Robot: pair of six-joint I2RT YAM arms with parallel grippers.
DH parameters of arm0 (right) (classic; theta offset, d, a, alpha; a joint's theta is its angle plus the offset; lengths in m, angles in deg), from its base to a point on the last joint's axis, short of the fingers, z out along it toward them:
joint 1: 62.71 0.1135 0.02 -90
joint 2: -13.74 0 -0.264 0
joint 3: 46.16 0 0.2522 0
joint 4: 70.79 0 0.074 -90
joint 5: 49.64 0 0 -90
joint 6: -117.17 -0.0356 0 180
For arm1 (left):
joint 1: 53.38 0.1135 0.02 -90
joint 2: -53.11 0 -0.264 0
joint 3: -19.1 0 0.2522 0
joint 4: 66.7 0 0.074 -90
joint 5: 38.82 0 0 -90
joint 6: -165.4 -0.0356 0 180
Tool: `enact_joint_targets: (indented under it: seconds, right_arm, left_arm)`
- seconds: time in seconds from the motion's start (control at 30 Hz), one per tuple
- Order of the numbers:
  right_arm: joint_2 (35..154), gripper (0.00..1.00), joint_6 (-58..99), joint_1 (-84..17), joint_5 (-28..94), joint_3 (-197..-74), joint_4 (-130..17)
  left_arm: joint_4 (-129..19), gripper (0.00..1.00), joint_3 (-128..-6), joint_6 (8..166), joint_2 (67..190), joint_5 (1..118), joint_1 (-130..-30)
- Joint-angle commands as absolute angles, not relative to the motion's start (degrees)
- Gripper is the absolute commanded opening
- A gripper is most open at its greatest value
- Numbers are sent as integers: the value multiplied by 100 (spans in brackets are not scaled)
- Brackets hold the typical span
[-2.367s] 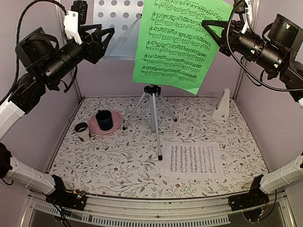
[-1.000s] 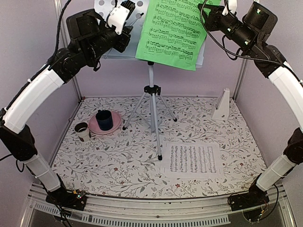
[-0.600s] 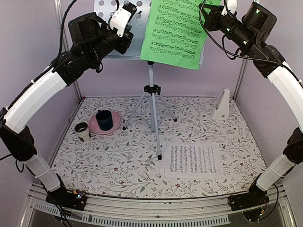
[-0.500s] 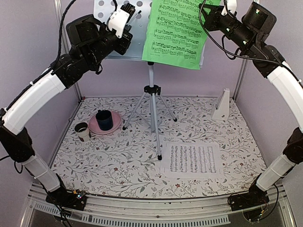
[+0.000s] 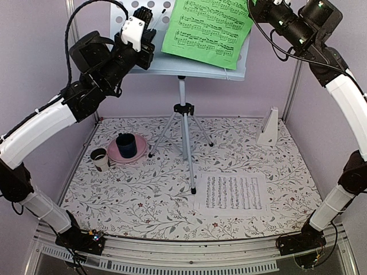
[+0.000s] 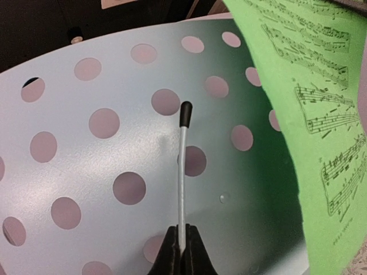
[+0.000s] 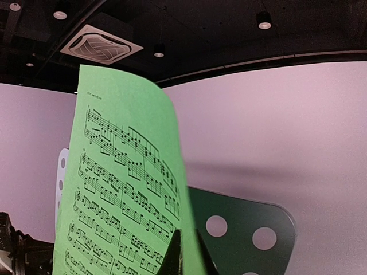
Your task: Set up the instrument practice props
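Note:
The pale grey music stand (image 5: 184, 123) stands mid-table on its tripod, its hole-punched desk (image 5: 189, 62) tilted back at the top. My left gripper (image 5: 153, 30) is shut on the desk's thin wire page holder (image 6: 181, 166), which has a black tip; in the left wrist view the gripper (image 6: 182, 246) pinches the wire's lower end. My right gripper (image 5: 253, 8) is shut on the green sheet (image 5: 206, 28) at its right edge, holding it over the desk's right half. In the right wrist view the gripper (image 7: 186, 247) pinches the green sheet (image 7: 114, 189). The white sheet (image 5: 234, 193) lies flat front right. The white metronome (image 5: 268, 127) stands back right.
A dark blue cup (image 5: 126, 145) sits on a pink plate (image 5: 114, 155) at the left, with a small white cup (image 5: 99, 158) beside it. Purple walls close in the floral table (image 5: 143, 200) on three sides. Both arms reach high over the table.
The left gripper has shut on the wire page holder. The right gripper has carried the green sheet up and over the desk.

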State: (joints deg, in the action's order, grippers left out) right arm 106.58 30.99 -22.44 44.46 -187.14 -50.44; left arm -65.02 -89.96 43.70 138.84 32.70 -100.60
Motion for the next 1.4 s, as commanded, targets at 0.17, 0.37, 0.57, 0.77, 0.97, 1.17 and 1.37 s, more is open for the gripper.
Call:
enact_joint_targets:
  seconds: [0.17, 0.37, 0.57, 0.77, 0.97, 1.17, 1.37]
  right_arm:
    - [10910, 0, 3163, -1587, 5338, -19051, -5038]
    - [10952, 0, 3677, -1102, 6359, -19146, -5167]
    - [10900, 0, 4137, -842, 6947, -19063, -5320]
    - [10691, 0, 4402, -761, 7206, -18938, -5458]
    - [10629, 0, 4370, -462, 7143, -18932, -5533]
    - [10725, 0, 4237, -338, 7040, -18931, -5559]
    - [11015, 0, 4521, -338, 6598, -18912, -5873]
  left_arm:
    - [-7272, 0, -8826, 4472, 13739, 3414, -10017]
    - [-7579, 0, -8655, 4459, 13716, 3373, -10023]
    - [-7886, 0, -8404, 4491, 13618, 3411, -10028]
    - [-8083, 0, -8251, 4472, 13578, 3454, -10029]
    - [-8133, 0, -8293, 4459, 13674, 3567, -10031]
    - [-8276, 0, -8184, 4490, 13620, 3781, -10026]
    - [-8325, 0, -8002, 4420, 13506, 4198, -10035]
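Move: The left hand already grips the left clip's wire; the clip's tip is about 9 cm above it, 4 cm ahead and 4 cm right. From that hand the green sheet's middle is some 15 cm right, 4 cm ahead and 5 cm up. From the right hand, holding the sheet's right edge, the clip tip is roughly 23 cm left, 3 cm ahead and 3 cm down; the stand's desk centres 19 cm left, 12 cm ahead and 10 cm lower. Leftward first by some 4 cm, the right hand carries the green sheet in behind the left clip, still pinching its edge; it swings clockwise about 13 degrees while slipping 2 cm back right, then draws back, edging left again, to end about 5 cm nearer the robot. The left hand keeps the clip pinched and eases it back slightly, tilting up a little. ##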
